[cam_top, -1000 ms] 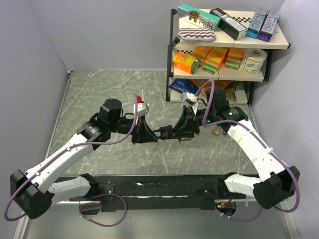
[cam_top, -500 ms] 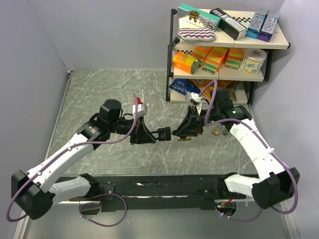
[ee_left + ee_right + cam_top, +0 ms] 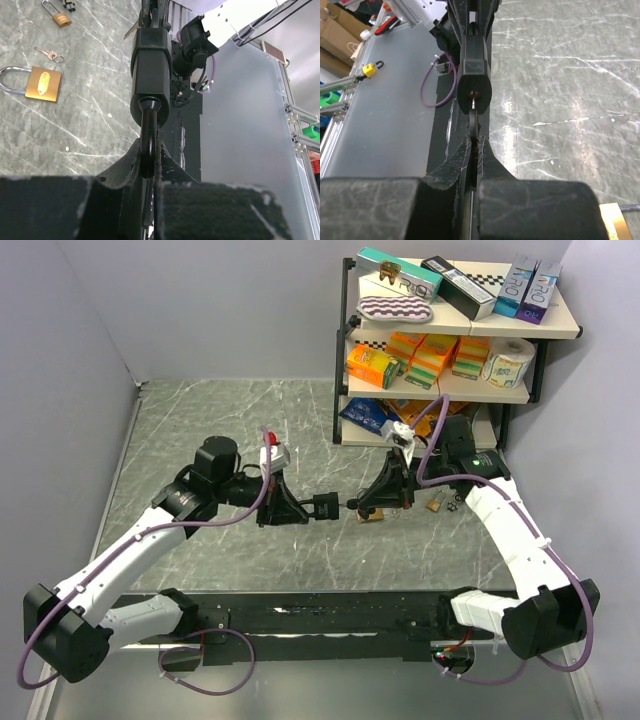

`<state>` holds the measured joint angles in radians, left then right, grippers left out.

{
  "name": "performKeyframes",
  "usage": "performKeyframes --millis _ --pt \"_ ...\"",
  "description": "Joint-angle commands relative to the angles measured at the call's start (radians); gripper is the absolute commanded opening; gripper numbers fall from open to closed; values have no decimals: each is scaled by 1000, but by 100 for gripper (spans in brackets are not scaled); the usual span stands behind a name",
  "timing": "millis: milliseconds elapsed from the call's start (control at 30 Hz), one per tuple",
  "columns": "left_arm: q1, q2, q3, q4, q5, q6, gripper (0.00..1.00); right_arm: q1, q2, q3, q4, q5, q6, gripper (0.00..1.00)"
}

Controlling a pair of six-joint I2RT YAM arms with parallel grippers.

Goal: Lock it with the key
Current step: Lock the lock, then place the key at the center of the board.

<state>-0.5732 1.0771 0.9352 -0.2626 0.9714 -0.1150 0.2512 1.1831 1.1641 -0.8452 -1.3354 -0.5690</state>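
Note:
A black padlock (image 3: 325,506) hangs in the air over the middle of the table. My left gripper (image 3: 300,508) is shut on its shackle (image 3: 147,145), and the lock body (image 3: 151,70) points away from that wrist. From the other side, my right gripper (image 3: 362,506) is shut on the flat black head of a key (image 3: 474,125). The key's blade sits in the keyhole at the bottom of the padlock (image 3: 476,65). The two grippers face each other with the lock between them.
A large brass padlock (image 3: 42,84) lies on the marble table under the right gripper, with loose keys (image 3: 47,52) beside it. A small brass padlock (image 3: 435,505) lies further right. A stocked shelf (image 3: 450,335) stands at the back right.
The right gripper's fingers have closed onto the key's head. The right wrist has swung further right and the left arm has shifted the padlock slightly.

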Motion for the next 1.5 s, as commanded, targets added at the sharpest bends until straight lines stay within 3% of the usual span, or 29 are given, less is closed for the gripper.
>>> performKeyframes --millis 0,400,467,500,567,600,700,833,1033,1467 --pt "68 -48 19 -4 53 38 1 -58 12 37 -35 1 -38 0" --pt "177 -82 -13 -110 70 135 1 -150 81 77 -171 2 -117 0" --pt "187 -82 -24 -81 63 76 1 -135 41 19 45 62 4 0" --pt "197 -80 -36 -66 58 55 1 -104 21 -65 136 164 152 0" --pt "203 -69 -58 -20 44 -8 1 -57 -35 -144 364 289 290 0" --pt "207 -66 -64 -7 38 -21 1 17 -48 -208 418 453 323 0" --pt "210 -52 -78 22 4 -54 1 144 -25 -265 553 676 414 0" --pt "214 -32 -73 22 -40 -67 1 203 78 -274 629 823 544 0" --pt "225 -20 -73 57 -72 -77 1 232 324 -216 637 812 604 0" --pt "266 -23 -95 51 -114 -45 1 301 526 -90 719 714 745 0"
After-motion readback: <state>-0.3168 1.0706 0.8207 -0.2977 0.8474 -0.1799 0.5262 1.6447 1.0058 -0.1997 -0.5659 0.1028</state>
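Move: The right hand holds the key in the end of the black lock, whose body lies about 8 cm to its left and level with it. The open table spot it next goes to is some 11 cm ahead, 6 cm left and 24 cm below. The large brass padlock lies about 8 cm ahead, 4 cm right, 25 cm down; the small keys are roughly 6 cm right of that padlock. From the left hand, gripping the lock's bar, the lock body is about 5 cm right. The key's blade comes free of the lock as the hands part: the right hand draws forward and to the right a few centimetres, still pinching the key, then sinks about 20 cm while going on forward and swinging back left, its fingers tipping down towards the open table left of the large padlock. The left hand keeps its grip and carries the lock forward and left, then lower, turning some 20 degrees counter-clockwise. ##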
